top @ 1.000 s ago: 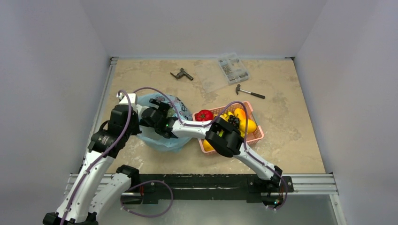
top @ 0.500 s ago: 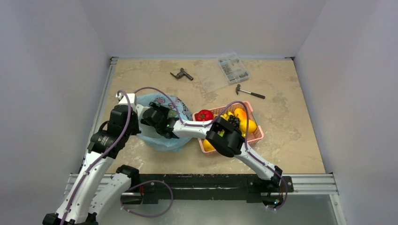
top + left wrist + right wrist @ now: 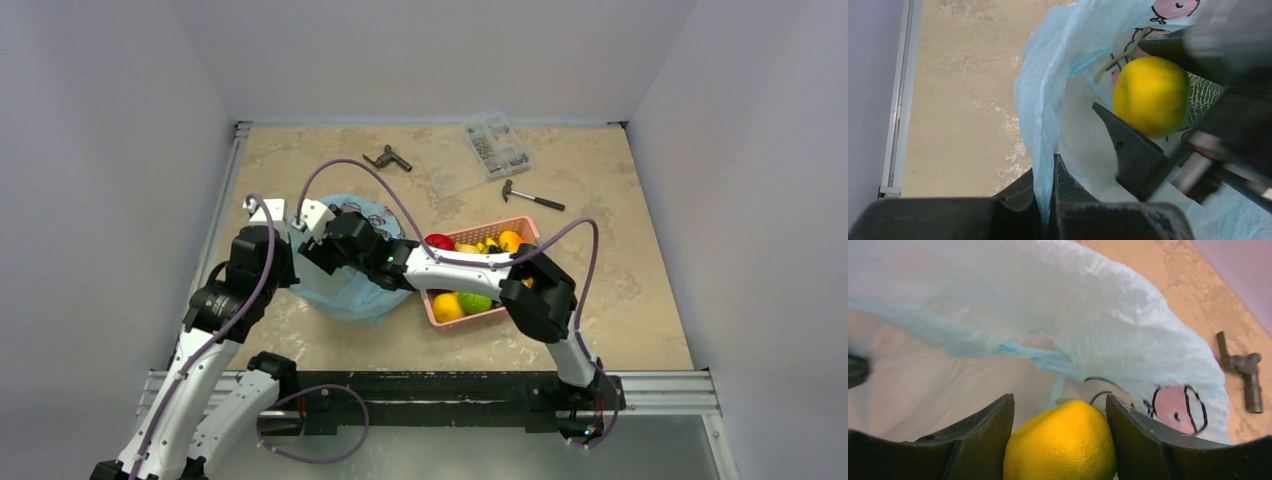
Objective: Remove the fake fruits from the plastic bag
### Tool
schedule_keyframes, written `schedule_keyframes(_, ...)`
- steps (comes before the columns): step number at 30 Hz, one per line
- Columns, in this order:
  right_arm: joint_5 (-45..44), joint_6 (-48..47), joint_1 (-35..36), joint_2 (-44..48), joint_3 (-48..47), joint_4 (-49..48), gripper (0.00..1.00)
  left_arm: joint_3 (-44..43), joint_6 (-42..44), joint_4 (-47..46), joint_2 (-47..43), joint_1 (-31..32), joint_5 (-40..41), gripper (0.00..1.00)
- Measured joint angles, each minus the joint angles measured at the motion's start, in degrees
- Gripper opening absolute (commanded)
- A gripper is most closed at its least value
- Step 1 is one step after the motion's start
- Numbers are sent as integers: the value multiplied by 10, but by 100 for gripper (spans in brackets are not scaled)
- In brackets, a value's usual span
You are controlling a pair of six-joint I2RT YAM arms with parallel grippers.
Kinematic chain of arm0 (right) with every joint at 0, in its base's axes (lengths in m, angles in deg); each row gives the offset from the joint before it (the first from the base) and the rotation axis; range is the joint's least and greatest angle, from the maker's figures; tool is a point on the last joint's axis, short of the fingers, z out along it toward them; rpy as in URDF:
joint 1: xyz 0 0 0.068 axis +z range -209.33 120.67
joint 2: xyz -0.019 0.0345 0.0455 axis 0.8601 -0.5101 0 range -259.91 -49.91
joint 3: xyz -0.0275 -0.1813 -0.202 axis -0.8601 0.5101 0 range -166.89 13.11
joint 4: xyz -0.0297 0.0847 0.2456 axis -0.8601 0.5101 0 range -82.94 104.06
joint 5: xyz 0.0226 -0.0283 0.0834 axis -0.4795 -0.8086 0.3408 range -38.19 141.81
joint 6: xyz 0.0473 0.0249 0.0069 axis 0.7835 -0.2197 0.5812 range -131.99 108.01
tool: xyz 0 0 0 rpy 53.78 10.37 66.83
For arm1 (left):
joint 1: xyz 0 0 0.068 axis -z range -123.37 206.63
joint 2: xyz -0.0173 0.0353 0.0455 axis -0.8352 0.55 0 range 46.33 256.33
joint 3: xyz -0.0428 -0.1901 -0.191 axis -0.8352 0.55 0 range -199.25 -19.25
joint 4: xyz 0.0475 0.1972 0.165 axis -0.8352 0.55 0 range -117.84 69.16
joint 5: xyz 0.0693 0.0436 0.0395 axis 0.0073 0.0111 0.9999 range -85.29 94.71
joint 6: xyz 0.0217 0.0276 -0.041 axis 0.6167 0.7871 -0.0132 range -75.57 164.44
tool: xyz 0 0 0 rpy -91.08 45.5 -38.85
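Observation:
The pale blue plastic bag (image 3: 345, 292) lies left of centre, its mouth held up. My left gripper (image 3: 1050, 172) is shut on the bag's edge (image 3: 1045, 115). My right gripper (image 3: 1060, 412) reaches into the bag's mouth, shut on a yellow lemon-like fake fruit (image 3: 1060, 445), one finger on each side of it. The left wrist view shows the same yellow fruit (image 3: 1150, 97) just inside the opening, with a patch of green netted melon (image 3: 1205, 94) behind it. From above, the right gripper (image 3: 335, 240) covers the opening. A red tomato (image 3: 437, 241) sits at the pink basket's far left corner.
The pink slatted basket (image 3: 470, 318), right of the bag, holds yellow, orange and lime-green fruits. A dark metal tool (image 3: 387, 158), a clear parts box (image 3: 497, 145) and a small hammer (image 3: 532, 197) lie at the back. The right forearm (image 3: 460, 268) spans the basket.
The right gripper has closed on the yellow fruit and lifted it up to the bag's mouth. Its elbow has swung right, uncovering the basket's front. The left gripper still holds the bag.

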Motion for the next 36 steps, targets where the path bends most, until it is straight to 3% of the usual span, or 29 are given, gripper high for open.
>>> schedule_keyframes(11, 120, 141, 0, 154, 173, -36, 4, 0, 0, 11, 11, 0, 0, 0)
schedule_keyframes(19, 127, 186, -7, 309, 303, -37, 0, 0, 0, 11, 11, 1, -4, 0)
schedule_keyframes(27, 28, 222, -21, 552, 423, -91, 0, 0, 0, 12, 10, 1, -9, 0)
schedule_keyframes(32, -62, 236, -23, 624, 487, -92, 0, 0, -1, 16, -4, 1, -2, 0)
schedule_keyframes(36, -111, 252, -26, 630, 535, -52, 1, 0, -5, 24, -15, 1, 13, 0)
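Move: The right hand holds the yellow fruit in the bag's mouth. The basket it is taken to has its middle about 36 cm to the right, 4 cm nearer the base and 10 cm lower; in it the tomato lies 24 cm right and 1 cm ahead of the hand, the orange 27 cm right and 12 cm back. The melon in the bag is 10 cm right, 1 cm ahead and 9 cm below. From the left hand the basket is roughly 39 cm right, 5 cm ahead. Back first, about 9 cm with only a slight rise, then swinging right some 24 cm in all, the right hand carries the gripped yellow fruit out of the bag and over its right side to the basket, arching up and then sinking 6 cm or so. It rolls left side up about 30 degrees and turns clockwise. The left fingers stay shut on the bag's rim. ##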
